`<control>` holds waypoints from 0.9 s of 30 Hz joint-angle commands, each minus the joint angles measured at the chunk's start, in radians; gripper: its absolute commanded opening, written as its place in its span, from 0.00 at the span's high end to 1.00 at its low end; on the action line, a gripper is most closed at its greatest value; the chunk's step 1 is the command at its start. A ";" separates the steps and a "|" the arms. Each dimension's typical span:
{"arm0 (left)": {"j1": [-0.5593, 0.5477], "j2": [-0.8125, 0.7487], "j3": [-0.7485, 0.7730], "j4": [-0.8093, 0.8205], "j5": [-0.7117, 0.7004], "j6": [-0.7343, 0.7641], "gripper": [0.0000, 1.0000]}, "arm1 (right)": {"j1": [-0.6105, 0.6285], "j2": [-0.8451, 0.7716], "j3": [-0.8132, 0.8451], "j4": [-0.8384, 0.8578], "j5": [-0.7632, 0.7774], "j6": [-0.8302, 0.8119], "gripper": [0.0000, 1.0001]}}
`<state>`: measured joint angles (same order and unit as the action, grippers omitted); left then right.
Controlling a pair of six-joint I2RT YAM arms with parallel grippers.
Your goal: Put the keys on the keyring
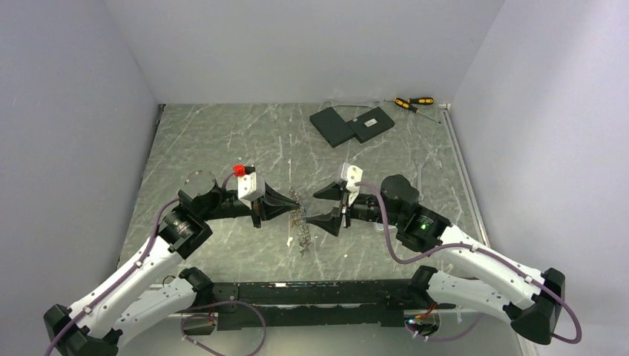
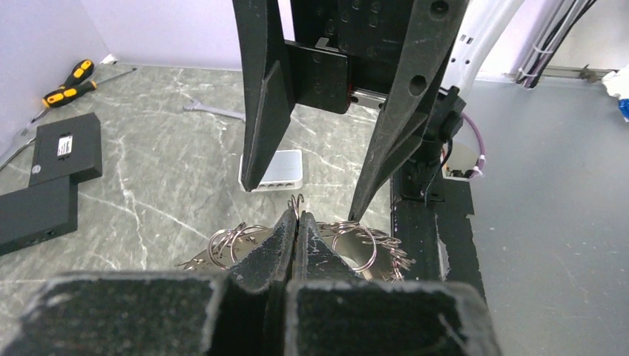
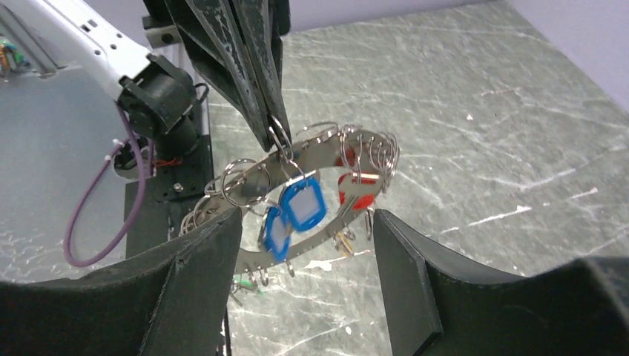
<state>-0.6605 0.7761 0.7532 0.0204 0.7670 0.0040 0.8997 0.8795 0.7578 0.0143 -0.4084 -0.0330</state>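
Observation:
The keyring point(image 3: 315, 144), a flat metal hoop strung with many small wire loops, hangs tilted above the table. Keys with blue tags point(image 3: 303, 204) and a red tag point(image 3: 357, 191) dangle from it. My left gripper point(image 2: 298, 219) is shut on one small wire loop at the hoop's top edge, and its closed fingers point(image 3: 252, 81) come down from above in the right wrist view. My right gripper point(image 3: 304, 248) is open, both fingers just short of the hoop, touching nothing. From above, the keyring point(image 1: 298, 222) hangs between left gripper point(image 1: 293, 202) and right gripper point(image 1: 313, 209).
Two black boxes point(image 1: 352, 124) and yellow-and-black screwdrivers point(image 1: 414, 103) lie at the back of the table. A wrench point(image 2: 215, 111) lies flat beyond the grippers. A pale rounded slab point(image 2: 278, 169) rests beyond the right gripper's fingers. The black base rail point(image 1: 311, 293) runs along the near edge.

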 commanded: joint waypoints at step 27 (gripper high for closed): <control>0.018 -0.030 -0.009 0.145 0.080 -0.049 1.00 | -0.033 0.048 0.127 0.097 -0.201 -0.016 0.58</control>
<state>-0.6483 0.7609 0.7391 0.0914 0.8238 -0.0307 0.8707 0.9260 0.8261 0.0399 -0.5858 -0.0376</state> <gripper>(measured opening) 0.012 0.431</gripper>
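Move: Some 5 cm to the left of the open right hand, about 1 cm back and 2 cm higher, is the small wire ring that the left fingertips already pinch; it sits about 1 cm to the right of the left hand point. Blue key tags hang roughly 3 cm below this ring. The metal hoop strung with rings is centred about 3 cm back from the ring and 4 cm below it. Rising about 2.5 cm while easing some 1.5 cm back and then 1 cm left, the right hand closes in on the wire ring and blue tags, turning some 8 degrees counter-clockwise; its fingers narrow from wide to under half open without shutting. The left hand keeps its pinch on the ring and shifts roughly 1 cm up and 1 cm back early on. ##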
